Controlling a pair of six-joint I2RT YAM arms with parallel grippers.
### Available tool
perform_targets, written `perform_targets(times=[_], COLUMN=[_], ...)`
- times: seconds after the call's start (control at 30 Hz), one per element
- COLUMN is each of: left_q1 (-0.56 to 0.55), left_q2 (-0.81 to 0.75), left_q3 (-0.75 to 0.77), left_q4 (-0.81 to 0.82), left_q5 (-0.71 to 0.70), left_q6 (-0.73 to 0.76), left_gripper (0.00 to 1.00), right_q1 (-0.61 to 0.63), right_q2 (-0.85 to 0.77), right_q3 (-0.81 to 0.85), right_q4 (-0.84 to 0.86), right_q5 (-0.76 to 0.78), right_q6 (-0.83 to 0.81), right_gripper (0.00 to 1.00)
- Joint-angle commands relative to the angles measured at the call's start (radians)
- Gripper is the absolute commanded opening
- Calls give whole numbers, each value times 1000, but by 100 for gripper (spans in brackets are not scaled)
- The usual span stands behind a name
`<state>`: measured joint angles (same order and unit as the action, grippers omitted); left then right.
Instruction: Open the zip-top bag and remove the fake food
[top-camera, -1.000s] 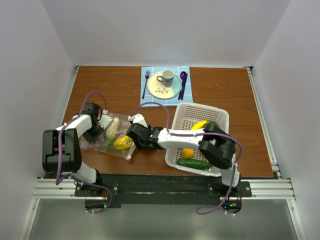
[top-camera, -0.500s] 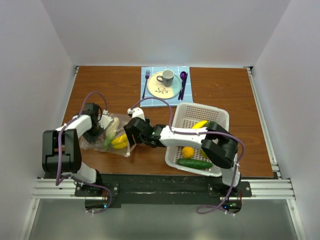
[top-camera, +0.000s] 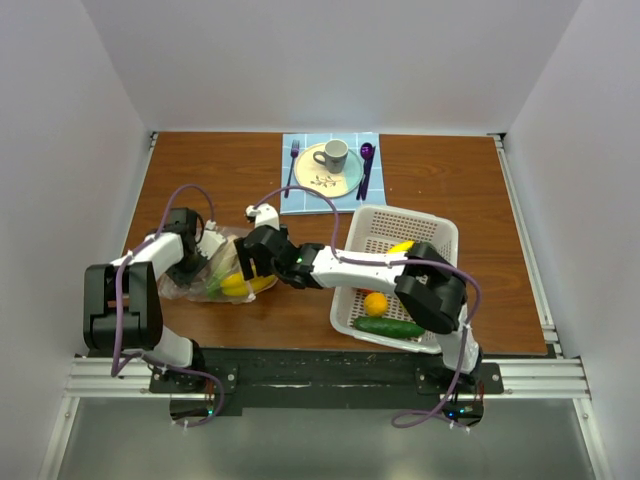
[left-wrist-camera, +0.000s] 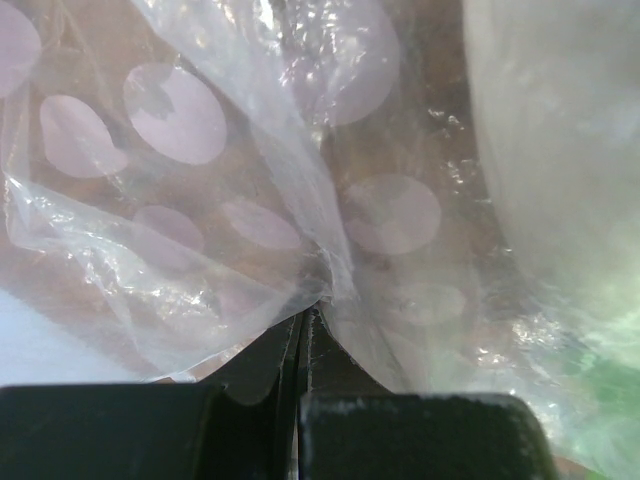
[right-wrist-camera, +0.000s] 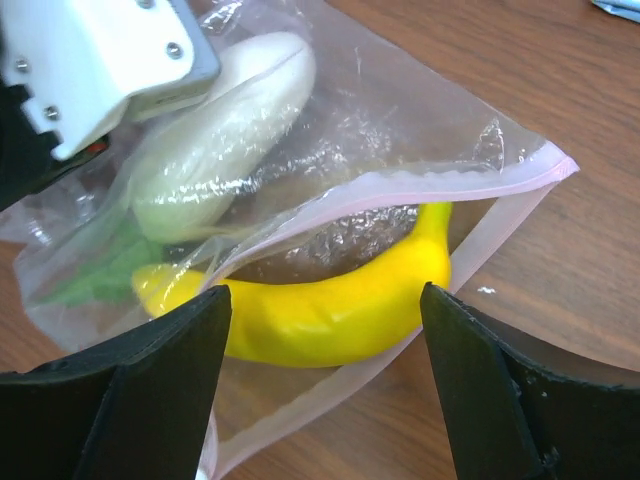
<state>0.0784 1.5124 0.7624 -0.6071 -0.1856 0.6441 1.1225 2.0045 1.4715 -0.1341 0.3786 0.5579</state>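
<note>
The clear zip-top bag (top-camera: 205, 278) lies at the table's left, its pink zip strip (right-wrist-camera: 440, 180) parted. A yellow banana (right-wrist-camera: 330, 310) lies in the open mouth. Deeper inside are a pale whitish vegetable (right-wrist-camera: 215, 135) and a green piece (right-wrist-camera: 100, 275). My right gripper (right-wrist-camera: 322, 296) is open, with both fingers above the banana at the bag's mouth and not touching it. My left gripper (left-wrist-camera: 303, 322) is shut on a fold of the bag's plastic (left-wrist-camera: 200, 200) at the far end. Its white housing (right-wrist-camera: 90, 60) shows behind the bag.
The white perforated basket (top-camera: 440, 240) stands right of centre and holds a yellow piece (top-camera: 400, 247), an orange round one (top-camera: 376, 303) and a green cucumber (top-camera: 388, 327). At the back a blue mat carries a plate (top-camera: 345, 180), cup (top-camera: 333, 155), fork (top-camera: 292, 165) and purple spoon (top-camera: 366, 160).
My right gripper has moved left to the bag's mouth and opened wider, and the banana now lies below its fingertips. The left gripper has kept its hold on the bag.
</note>
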Motion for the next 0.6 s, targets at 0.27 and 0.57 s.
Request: perform_targets(times=[0.27, 0.57], left_q1=[14, 14], left_q2=[0, 9], left_q3=[-49, -40], left_q4=[12, 13], left_q5=[71, 66], left_q6=[22, 15], left_gripper=[0, 0], right_q1=[-3, 20], right_q2=[97, 39], right_q3=[125, 50], right_q4=[-274, -387], right_q5=[192, 189], right_q6=[10, 30], right_gripper=[70, 58])
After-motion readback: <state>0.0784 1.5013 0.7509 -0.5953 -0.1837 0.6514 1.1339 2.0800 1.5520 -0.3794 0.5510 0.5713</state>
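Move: The bananas lie in the open mouth of the zip-top bag almost under the right hand, about 7 cm below it, 2 cm back and 1 cm to its left. From that hand, the pale vegetable deeper in the bag is some 7 cm left, 4 cm ahead and 7 cm below. The white basket's middle is about 33 cm right, 1 cm back and 7 cm below. From the left hand, which already pinches the bag, the bananas lie roughly 17 cm right, 1 cm back and 1 cm higher. The bananas' stem end is taken between the right hand's part-closing fingers: the hand first sinks and eases about 2 cm forward, then swings back and about 5 cm right, still sinking, for some 3.5 cm down in all. Its wrist tips about 15 degrees so the fingers point more steeply down. The left hand stays still and keeps its pinch on the bag. ##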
